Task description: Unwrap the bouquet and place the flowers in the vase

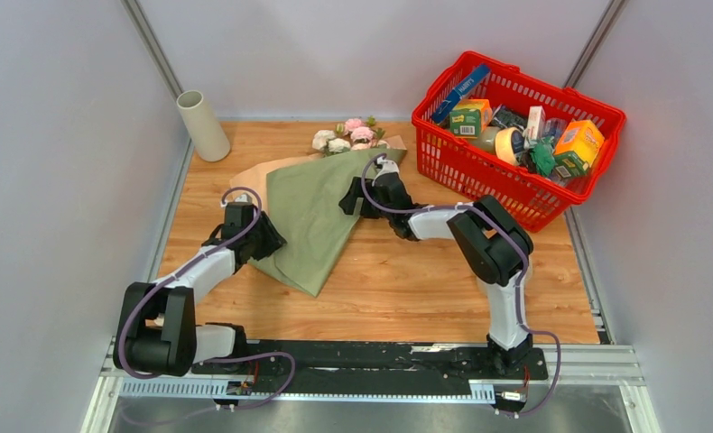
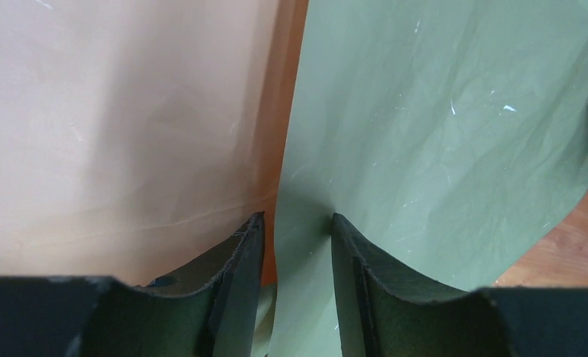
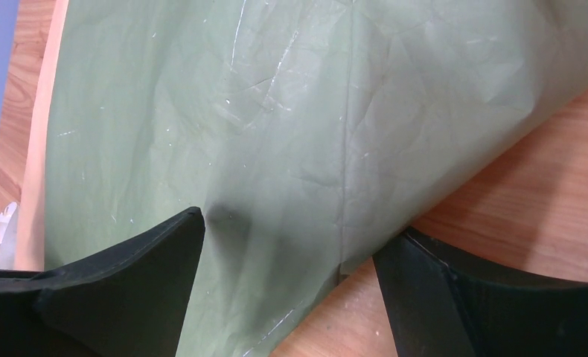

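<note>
The bouquet (image 1: 312,212) lies on the wooden table as a long cone of sage-green paper, its peach side (image 2: 127,126) showing along the left. The flowers (image 1: 348,137), pink and cream roses, stick out at its far end. The vase (image 1: 203,126), an off-white tube, stands upright at the back left. My left gripper (image 1: 272,242) sits at the paper's left edge; in the left wrist view its jaws (image 2: 297,217) stand partly apart with the green sheet's edge between them. My right gripper (image 1: 351,200) is open wide, straddling the curled right edge of the paper (image 3: 276,126).
A red shopping basket (image 1: 479,171) full of groceries stands at the back right, close to the right arm. Grey walls close in the table on the left, back and right. Bare wood (image 3: 514,178) shows to the right of the paper.
</note>
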Available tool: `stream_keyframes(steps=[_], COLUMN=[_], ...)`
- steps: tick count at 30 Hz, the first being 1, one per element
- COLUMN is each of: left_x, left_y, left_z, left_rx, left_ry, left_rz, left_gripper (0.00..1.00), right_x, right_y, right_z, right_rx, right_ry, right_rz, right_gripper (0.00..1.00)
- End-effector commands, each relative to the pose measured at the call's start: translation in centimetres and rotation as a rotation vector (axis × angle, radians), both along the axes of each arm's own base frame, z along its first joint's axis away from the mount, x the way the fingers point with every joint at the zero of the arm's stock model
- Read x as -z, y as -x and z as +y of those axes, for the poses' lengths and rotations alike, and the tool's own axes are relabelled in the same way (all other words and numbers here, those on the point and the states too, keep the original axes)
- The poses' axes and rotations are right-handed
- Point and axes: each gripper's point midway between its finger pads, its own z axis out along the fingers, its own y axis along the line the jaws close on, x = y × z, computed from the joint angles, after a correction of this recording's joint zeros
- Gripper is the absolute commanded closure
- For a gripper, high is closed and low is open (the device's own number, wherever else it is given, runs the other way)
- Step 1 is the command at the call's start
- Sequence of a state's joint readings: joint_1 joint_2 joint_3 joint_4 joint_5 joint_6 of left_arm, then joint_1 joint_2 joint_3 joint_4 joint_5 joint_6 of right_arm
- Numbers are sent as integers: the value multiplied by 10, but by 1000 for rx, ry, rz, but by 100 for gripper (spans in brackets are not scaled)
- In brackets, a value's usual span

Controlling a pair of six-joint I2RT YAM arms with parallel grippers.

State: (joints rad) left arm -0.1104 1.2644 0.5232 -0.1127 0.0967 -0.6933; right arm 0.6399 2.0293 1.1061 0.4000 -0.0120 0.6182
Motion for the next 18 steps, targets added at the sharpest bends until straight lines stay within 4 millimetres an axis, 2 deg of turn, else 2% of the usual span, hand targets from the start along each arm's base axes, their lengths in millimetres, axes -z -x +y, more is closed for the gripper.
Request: stream_keyframes(steps=[1,4,6,8,10,12,13,17,18], left_x=[-12,-16,-19,-21,-32,-39,-43,-64,-70], left_y=[-9,-9,-9,-6,-12,-13,-13,-19,-21], left_z=[-5,-8,-10,-14,-16,-16,-16,-19,-21], left_rx=[14,26,33,48,58,67,72,106,120], left_ry=[28,45,62,76,84,81,78,75,74], left_rz=[-76,-99,-117,-123,-168,-193,-204,-266,-282], left_gripper=[54,55,61,69,78,96,100,100,100], right_x=[2,3,2,-6,-15,-28,-34,-67,-69], right_y=[-6,-13,-14,-15,-12,-6,-2,22,31], right_z=[11,13,11,7,2,-4,-8,-18,-18], right_rx=[-68,-90,-91,-87,-81,-78,-81,-115,-139], right_ry=[12,38,45,38,45,53,60,33,26], right_rz=[-19,-28,-24,-31,-31,-40,-48,-90,-91], right_gripper=[12,12,12,12,13,13,13,13,13])
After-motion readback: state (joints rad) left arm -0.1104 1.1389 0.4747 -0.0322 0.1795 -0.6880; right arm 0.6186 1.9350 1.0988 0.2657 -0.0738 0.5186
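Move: The green wrap's left edge runs right between the left hand's half-open fingers, about 1 cm below them. The brown paper's visible part lies some 13 cm ahead and 6 cm to the left of that hand, the flowers about 26 cm ahead and 14 cm to the right. From the wide-open right hand, the wrap's right edge is about 2 cm back and 1 cm down, the flowers some 19 cm straight ahead. Almost in place at first, the left hand shuts its fingers on the green wrap's left edge, then lifts the pinched edge about 3 cm, easing 1 to 2 cm right as the fingers tip upward about 10 degrees. The right hand, still open, nudges 1 cm forward and left under the wrap's right edge, then draws back, right and up some 4 cm, coming free of the paper. ##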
